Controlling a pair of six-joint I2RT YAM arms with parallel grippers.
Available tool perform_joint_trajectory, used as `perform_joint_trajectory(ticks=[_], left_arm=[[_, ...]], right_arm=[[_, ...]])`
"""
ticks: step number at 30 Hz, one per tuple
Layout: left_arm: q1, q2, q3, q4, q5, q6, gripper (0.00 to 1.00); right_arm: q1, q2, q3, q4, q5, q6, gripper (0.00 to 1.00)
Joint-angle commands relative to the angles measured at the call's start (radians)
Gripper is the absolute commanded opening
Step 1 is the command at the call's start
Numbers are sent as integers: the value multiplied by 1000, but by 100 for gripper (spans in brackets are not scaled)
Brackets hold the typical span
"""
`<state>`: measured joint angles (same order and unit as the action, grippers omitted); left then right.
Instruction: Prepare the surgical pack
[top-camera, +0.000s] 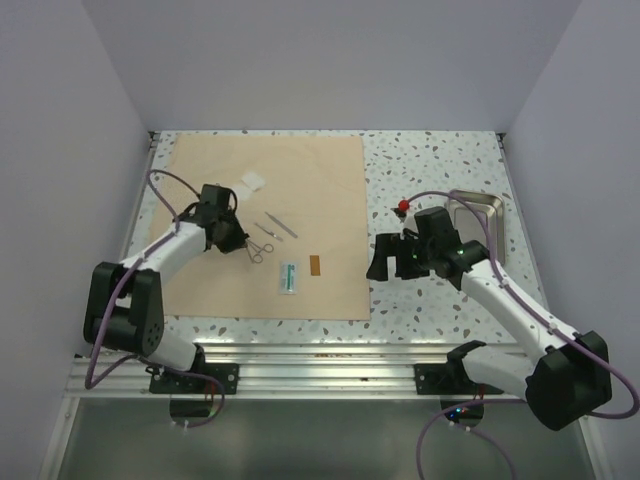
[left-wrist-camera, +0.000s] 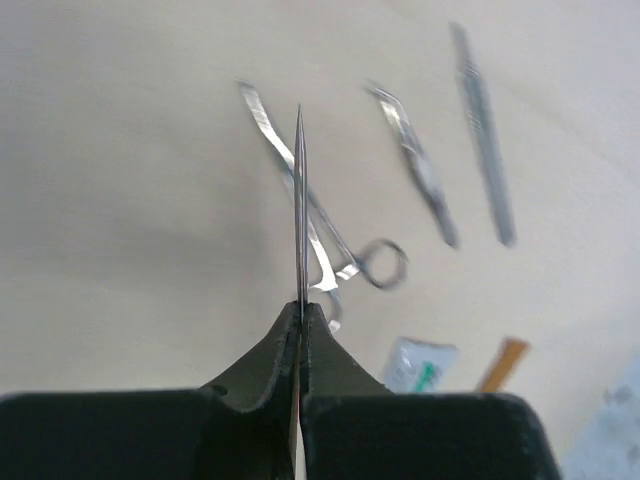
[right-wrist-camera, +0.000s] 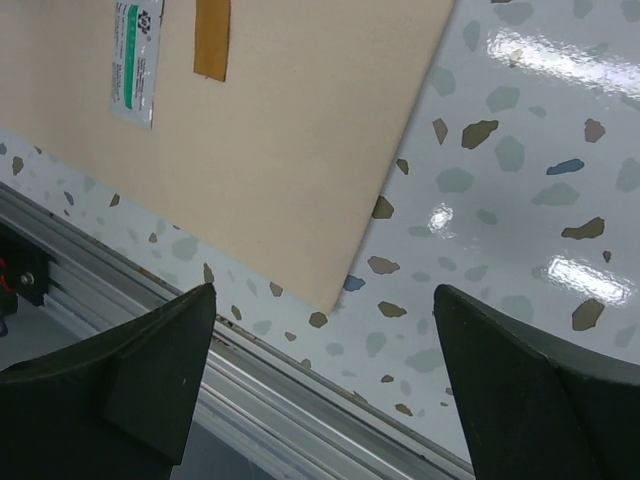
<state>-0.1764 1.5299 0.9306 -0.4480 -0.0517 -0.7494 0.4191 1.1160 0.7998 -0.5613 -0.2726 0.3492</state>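
Observation:
The tan sheet (top-camera: 300, 190) lies flat on the table's left half. On it are tiny metal scissors (top-camera: 260, 250), two slim metal instruments (top-camera: 277, 227), a white gauze square (top-camera: 252, 181), a green-printed packet (top-camera: 288, 277) and a small brown packet (top-camera: 314, 266). My left gripper (left-wrist-camera: 301, 308) is shut on a thin pointed metal instrument (left-wrist-camera: 299, 200), held just above the scissors (left-wrist-camera: 345, 255). My right gripper (right-wrist-camera: 322, 291) is open and empty over the speckled table just right of the sheet. The steel tray (top-camera: 488, 206) sits at the right, partly hidden by my right arm.
A small red part sits on my right gripper, at the end of its purple cable. The aluminium rail (top-camera: 300, 355) runs along the near edge. White walls close in the table on three sides.

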Motion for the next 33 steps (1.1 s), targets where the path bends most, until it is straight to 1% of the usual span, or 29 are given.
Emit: perform_joint_trajectory(ticks=[1, 3, 4, 6, 7, 9, 10, 13, 16, 17, 20, 25, 33], left_arm=[[-125, -112, -108, 321, 392, 151, 0], [-199, -137, -131, 380, 469, 169, 0], [-272, -142, -144, 399, 510, 173, 0], [-337, -148, -150, 431, 529, 168, 0], [-395, -151, -148, 431, 527, 163, 0], [-446, -157, -148, 431, 510, 141, 0], [-484, -163, -162, 496, 513, 128, 0], [-537, -172, -193, 549, 516, 76, 0], [-572, -169, -213, 627, 521, 44, 0], [-580, -165, -216, 640, 526, 32, 0], [-606, -143, -210, 664, 533, 19, 0], [-621, -120, -213, 706, 555, 8, 0], [-621, -93, -181, 681, 564, 36, 0]], right_arm=[[3, 37, 12, 47, -149, -15, 94], [4, 54, 13, 76, -203, 2, 93], [3, 57, 13, 90, -223, 28, 93], [3, 48, 3, 155, -266, 60, 93], [6, 41, 1, 175, -264, 94, 92], [4, 27, -2, 210, -243, 123, 90], [6, 15, -1, 216, -219, 146, 89], [6, 5, -2, 235, -188, 191, 82], [12, 5, -36, 276, -185, 241, 75], [14, 4, -43, 299, -182, 255, 75], [27, -4, -76, 343, -159, 298, 69], [44, 4, -102, 371, -131, 344, 62], [70, 10, -111, 382, -93, 367, 60]])
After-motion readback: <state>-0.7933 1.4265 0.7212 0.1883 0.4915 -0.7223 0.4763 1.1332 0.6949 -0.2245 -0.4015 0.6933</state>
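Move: The left hand already holds a slim metal tool clear of the table. The open right gripper, where the tool is being taken, is about 37 cm to its right, 10 cm back and some 7 cm higher; from the right hand the tool lies the reverse way. About 4 cm below the left hand are the scissors (3 cm right, 1 cm back), the green packet (12 right, 9 back) and the brown strip (19 right, 5 back). Keeping its pinch on the slim metal tool, the left hand sweeps fast to the right, roughly 27 cm, and back about 15 while rising 7, easing off as it brings the tool to the right gripper; the wrist swings clockwise nearly 60 degrees and rolls its left side down. The right hand comes about 6 cm left to meet it, rolling its left side up some 20 degrees and narrowing its fingers to just over half open. ##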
